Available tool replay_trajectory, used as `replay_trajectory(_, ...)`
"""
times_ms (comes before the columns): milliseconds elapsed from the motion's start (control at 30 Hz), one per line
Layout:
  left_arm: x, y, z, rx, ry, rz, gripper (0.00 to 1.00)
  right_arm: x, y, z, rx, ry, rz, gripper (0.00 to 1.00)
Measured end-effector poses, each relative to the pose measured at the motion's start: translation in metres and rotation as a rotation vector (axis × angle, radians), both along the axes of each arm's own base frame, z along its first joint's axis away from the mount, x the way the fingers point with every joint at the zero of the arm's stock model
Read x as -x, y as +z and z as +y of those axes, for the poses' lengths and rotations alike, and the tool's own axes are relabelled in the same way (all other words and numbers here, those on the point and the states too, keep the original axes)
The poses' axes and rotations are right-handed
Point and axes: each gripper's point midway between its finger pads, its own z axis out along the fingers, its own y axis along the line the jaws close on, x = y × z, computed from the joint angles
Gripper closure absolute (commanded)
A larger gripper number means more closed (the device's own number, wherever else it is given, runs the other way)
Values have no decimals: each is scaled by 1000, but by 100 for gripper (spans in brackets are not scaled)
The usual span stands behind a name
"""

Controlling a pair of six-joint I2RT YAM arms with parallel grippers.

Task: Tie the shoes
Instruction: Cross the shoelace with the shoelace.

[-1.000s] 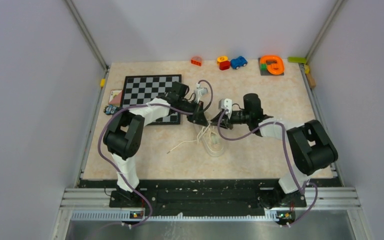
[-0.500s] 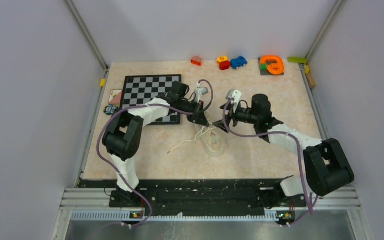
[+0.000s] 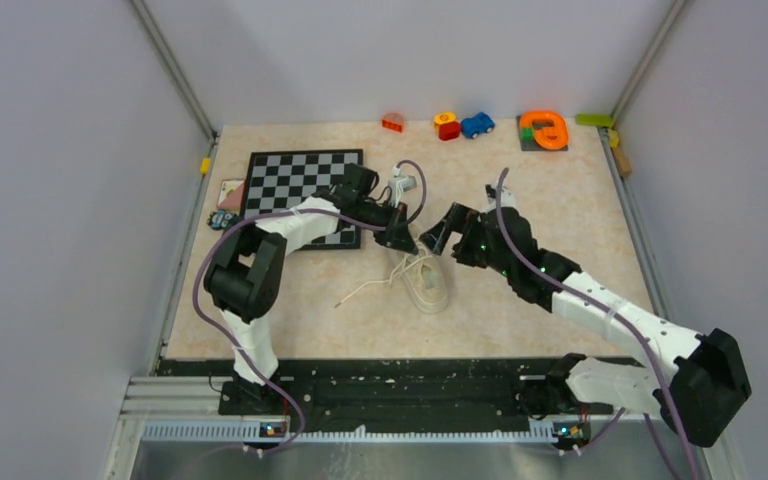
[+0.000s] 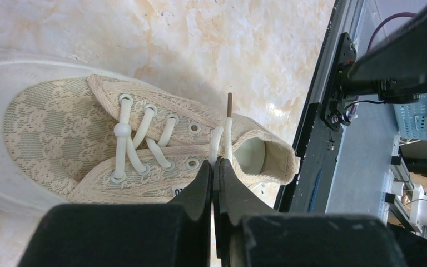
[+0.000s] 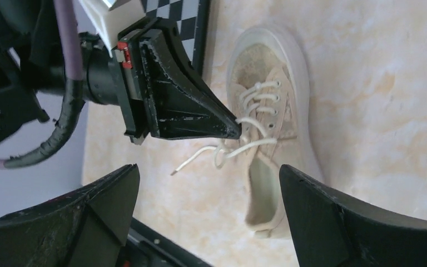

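Note:
The shoe [image 3: 428, 286] is a cream low-top sneaker lying mid-table with its toe toward the back; it also shows in both wrist views [image 4: 61, 133] [image 5: 281, 111]. My left gripper [image 3: 404, 243] [image 4: 216, 162] is shut on a doubled strand of white lace [image 4: 222, 139] just above the shoe's opening. In the right wrist view its black tip [image 5: 234, 130] pinches the lace over the tongue. My right gripper [image 3: 442, 246] [image 5: 208, 181] hangs open and empty just right of the left one, above the shoe. A loose lace end [image 3: 363, 291] [image 5: 192, 159] trails left onto the table.
A chessboard [image 3: 300, 180] lies behind the left arm, with cards [image 3: 230, 192] at its left edge. Along the back edge stand an orange block [image 3: 393, 122], a red and yellow toy [image 3: 447, 124], a blue car [image 3: 477, 124] and an orange ring [image 3: 544, 130].
My right gripper has opened wide and let go of the lace, and the right arm has swung round and stretched out. The left gripper has stayed shut on the lace.

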Motion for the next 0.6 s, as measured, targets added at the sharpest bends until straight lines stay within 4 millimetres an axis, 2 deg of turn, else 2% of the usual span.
replay_trajectory(133, -1, -2, 1, -9, 7, -4, 100, 11, 1, 12, -82, -188, 163, 2)
replay_trajectory(167, -1, -2, 1, -12, 9, -5, 100, 15, 2, 16, -93, -214, 184, 10)
replay_trajectory(233, -2, -3, 1, -17, 12, -8, 100, 26, 6, 29, -111, -255, 224, 43)
replay_trajectory(267, -2, -3, 1, -19, 14, -10, 100, 29, 9, 34, -122, -269, 236, 49)
replay_trajectory(367, -3, -5, 2, -30, 22, -15, 100, 33, 10, 45, -175, -324, 263, 50)
replay_trajectory(433, -3, -6, 3, -32, 24, -17, 100, 31, 2, 47, -182, -371, 279, 50)
replay_trajectory(500, -3, -6, 3, -32, 23, -16, 100, 28, -12, 49, -163, -423, 297, 56)
replay_trajectory(600, -1, -8, 3, -33, 23, -12, 100, 30, -36, 56, -105, -473, 329, 57)
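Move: The right hand, open and empty, seems set for the loose trailing lace, about 8 cm to its left, 1 cm back and 15 cm below. The left hand's lace-holding fingertips are roughly 5 cm left, 3 cm ahead and 8 cm below it. The shoe's middle is about 3 cm left, 1 cm back and 15 cm down. From the left hand the trailing lace is some 4 cm back, 3 cm left and 7 cm lower. The left fingers keep their pinch on the lace, sinking barely 1 cm, while the right hand swings left about 5 cm and 3 cm back, round behind them. After a slight rise it drops nearly 5 cm towards the trailing lace, turning clockwise and tipping down as its wide-open fingers close to about half. ##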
